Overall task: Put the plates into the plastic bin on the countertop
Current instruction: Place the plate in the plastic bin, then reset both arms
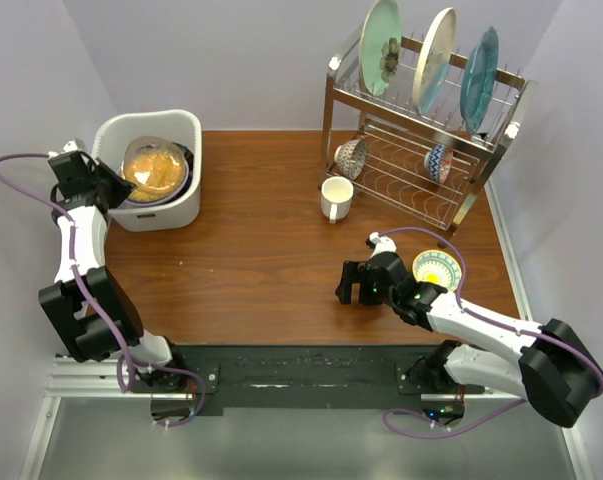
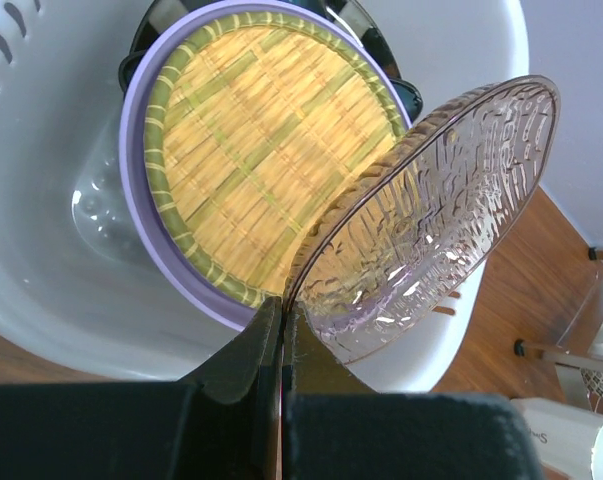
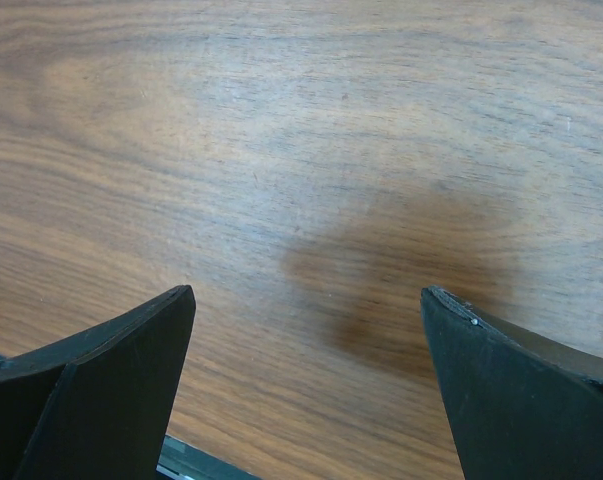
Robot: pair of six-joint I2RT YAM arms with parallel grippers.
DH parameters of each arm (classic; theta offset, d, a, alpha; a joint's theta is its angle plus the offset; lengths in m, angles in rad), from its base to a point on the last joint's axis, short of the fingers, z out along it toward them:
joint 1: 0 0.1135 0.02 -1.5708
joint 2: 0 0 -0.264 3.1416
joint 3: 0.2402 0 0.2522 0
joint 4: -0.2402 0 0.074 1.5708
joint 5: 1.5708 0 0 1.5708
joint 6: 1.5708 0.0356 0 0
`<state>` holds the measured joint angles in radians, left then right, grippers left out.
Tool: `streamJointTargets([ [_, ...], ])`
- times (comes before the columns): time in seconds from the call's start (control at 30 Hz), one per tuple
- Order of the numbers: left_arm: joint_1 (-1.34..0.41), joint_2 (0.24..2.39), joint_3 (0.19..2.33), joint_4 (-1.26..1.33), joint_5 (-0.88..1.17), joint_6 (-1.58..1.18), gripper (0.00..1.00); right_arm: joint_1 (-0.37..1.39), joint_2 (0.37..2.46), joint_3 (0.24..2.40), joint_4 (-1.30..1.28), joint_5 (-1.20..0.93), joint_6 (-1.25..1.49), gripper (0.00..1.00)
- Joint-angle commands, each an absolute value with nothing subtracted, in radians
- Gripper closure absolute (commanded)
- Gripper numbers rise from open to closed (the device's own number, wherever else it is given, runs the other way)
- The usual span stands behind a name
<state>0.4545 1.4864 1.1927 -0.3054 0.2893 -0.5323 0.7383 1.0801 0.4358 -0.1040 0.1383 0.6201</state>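
Note:
My left gripper [image 2: 283, 305] is shut on the rim of a clear textured glass plate [image 2: 431, 230], which it holds tilted above the white plastic bin [image 2: 41, 230]. Inside the bin lies a woven yellow-green plate [image 2: 261, 150] on a lavender plate [image 2: 136, 200], with a dark rim showing behind them. In the top view the bin [image 1: 171, 212] stands at the back left of the countertop [image 1: 251, 250]. A pale green plate [image 1: 381, 45], a cream plate [image 1: 433, 60] and a blue plate [image 1: 479, 80] stand upright in the rack. My right gripper [image 1: 353, 285] is open over bare wood [image 3: 331, 150].
The steel wire dish rack [image 1: 501, 140] stands at the back right with two small bowls [image 1: 351, 157] on its lower shelf. A white mug [image 1: 335, 198] sits in front of it. A small yellow-patterned bowl [image 1: 437, 268] lies beside my right arm.

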Motion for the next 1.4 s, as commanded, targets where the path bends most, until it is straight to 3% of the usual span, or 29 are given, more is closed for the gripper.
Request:
streamJointTargets([
  [0.0,0.466,1.520,1.190,-0.244,0.265,-0.552,1.00,0.735,1.085,0.443,-0.081,0.133,0.604,0.01],
  [0.2,0.466,1.568,1.197,-0.232,0.299,-0.548,0.99,0.733,1.091,0.457,-0.091,0.130,0.597,0.01],
  [0.23,0.466,1.580,1.198,-0.226,0.311,-0.548,0.78,0.733,1.091,0.454,-0.089,0.129,0.597,0.01],
  [0.3,0.466,1.586,1.198,-0.216,0.336,-0.555,0.73,0.733,1.095,0.459,-0.087,0.126,0.597,0.01],
  [0.43,0.466,1.597,1.215,-0.215,0.350,-0.560,0.38,0.733,1.100,0.465,-0.089,0.126,0.597,0.01],
  [0.7,0.466,1.465,1.171,-0.198,0.357,-0.545,0.00,0.733,1.097,0.465,-0.089,0.127,0.598,0.01],
  [1.17,0.439,1.244,1.140,-0.253,0.522,-0.489,0.00,0.733,1.066,0.474,-0.118,0.121,0.595,0.01],
  [1.37,0.295,1.215,1.135,-0.334,0.393,-0.365,0.00,0.733,1.037,0.502,-0.167,0.141,0.591,0.01],
])
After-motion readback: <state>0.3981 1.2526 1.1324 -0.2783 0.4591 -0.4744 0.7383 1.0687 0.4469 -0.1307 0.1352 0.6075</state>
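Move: The left gripper already holds the clear glass plate by its edge; its place is the top of the stack in the plastic bin, the woven plate, about 5 cm ahead, 5 cm to the right and some 10 cm below. The dark-rimmed plate under it lies about 3 cm farther out and 2 cm to the right of the woven plate. The bin's right wall is roughly 14 cm to the right and 5 cm ahead. From the right hand, the woven plate lies about 26 cm ahead and 48 cm to the left. Bring the left gripper down about 4 cm into the bin, easing slightly forward, and open the fingers wide as it bottoms out, letting go of the glass plate over the woven plate. Then lift clear some 11 cm, drawing right and a little back, while the wrist tips up about 15 degrees and turns slightly clockwise. ##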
